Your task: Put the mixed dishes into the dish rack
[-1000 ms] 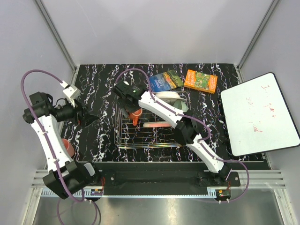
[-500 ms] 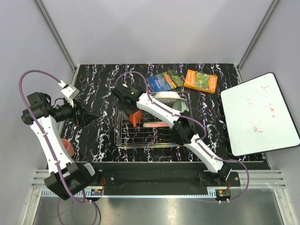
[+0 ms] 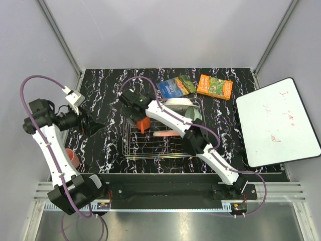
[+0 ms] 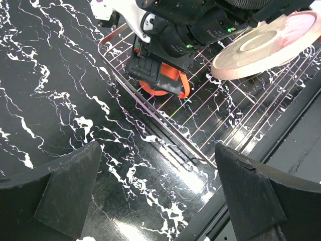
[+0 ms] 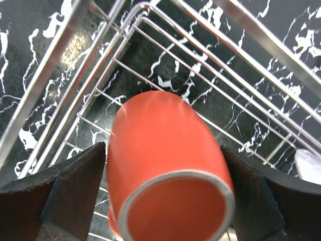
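My right gripper (image 3: 142,120) is over the far left corner of the silver wire dish rack (image 3: 150,150), open around an orange cup (image 3: 144,125). In the right wrist view the cup (image 5: 165,165) fills the gap between the fingers of the gripper (image 5: 164,196), tilted just over the rack wires (image 5: 200,75). The pink-and-cream plate (image 3: 168,133) leans in the rack, with the white plate (image 3: 176,104) and pale green bowl (image 3: 194,113) behind it. My left gripper (image 3: 95,126) is open and empty, left of the rack. A small pink cup (image 3: 72,158) sits by the left arm.
A blue packet (image 3: 176,86) and an orange packet (image 3: 214,86) lie behind the rack. A white board (image 3: 276,123) lies at the right. In the left wrist view the gripper (image 4: 158,196) hangs over black marbled table beside the rack's near rim (image 4: 165,135).
My right gripper has shifted slightly left and back over the rack's far left corner, the orange cup moving with it. The left arm has barely moved.
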You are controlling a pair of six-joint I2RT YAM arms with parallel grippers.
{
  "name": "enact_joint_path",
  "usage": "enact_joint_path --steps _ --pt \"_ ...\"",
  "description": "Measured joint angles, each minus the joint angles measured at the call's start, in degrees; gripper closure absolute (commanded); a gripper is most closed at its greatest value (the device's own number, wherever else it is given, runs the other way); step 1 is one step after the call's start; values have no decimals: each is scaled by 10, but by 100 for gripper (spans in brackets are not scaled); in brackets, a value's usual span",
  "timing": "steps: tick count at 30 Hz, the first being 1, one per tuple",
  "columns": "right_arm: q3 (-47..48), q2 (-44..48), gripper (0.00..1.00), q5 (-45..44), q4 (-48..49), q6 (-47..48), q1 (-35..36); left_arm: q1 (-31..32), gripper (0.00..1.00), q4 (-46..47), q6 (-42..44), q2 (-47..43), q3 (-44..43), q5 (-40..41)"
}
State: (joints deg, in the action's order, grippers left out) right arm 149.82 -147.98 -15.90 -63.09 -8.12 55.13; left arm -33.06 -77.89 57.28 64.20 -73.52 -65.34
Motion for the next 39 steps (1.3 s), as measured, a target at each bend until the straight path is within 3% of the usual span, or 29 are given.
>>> enact_joint_path --steps 15,26,32,39 --pt "-4 3 0 -32 24 8 3 0 1 -1 -9 -20 -2 47" --pt "-46 100 0 -104 38 37 18 -12 1 0 66 -89 33 235" --pt "-83 171 0 -108 54 37 28 -68 1 -1 97 -120 78 332" --pt "-226 283 0 -110 97 33 53 -106 1 1 117 -178 134 423"
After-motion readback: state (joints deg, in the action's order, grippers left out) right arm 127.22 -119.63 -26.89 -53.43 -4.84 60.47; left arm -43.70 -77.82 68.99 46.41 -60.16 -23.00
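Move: The pink mug that the left hand goes for stands about 9 cm back of it, 12 cm to its left and some 22 cm below; the orange mug is 6 cm ahead, 20 cm right and 20 cm below that hand. The right hand's open fingers still straddle this orange mug, upside down in the rack, its middle roughly 1 cm back, 1 cm right and 2 cm below. From the right hand the pink plate stands 6 cm back and 14 cm right, the white plate 6 cm ahead and 18 cm right, both about level. Right hand rises about 15 cm off the orange mug; left swings left-back and down towards the pink mug. ##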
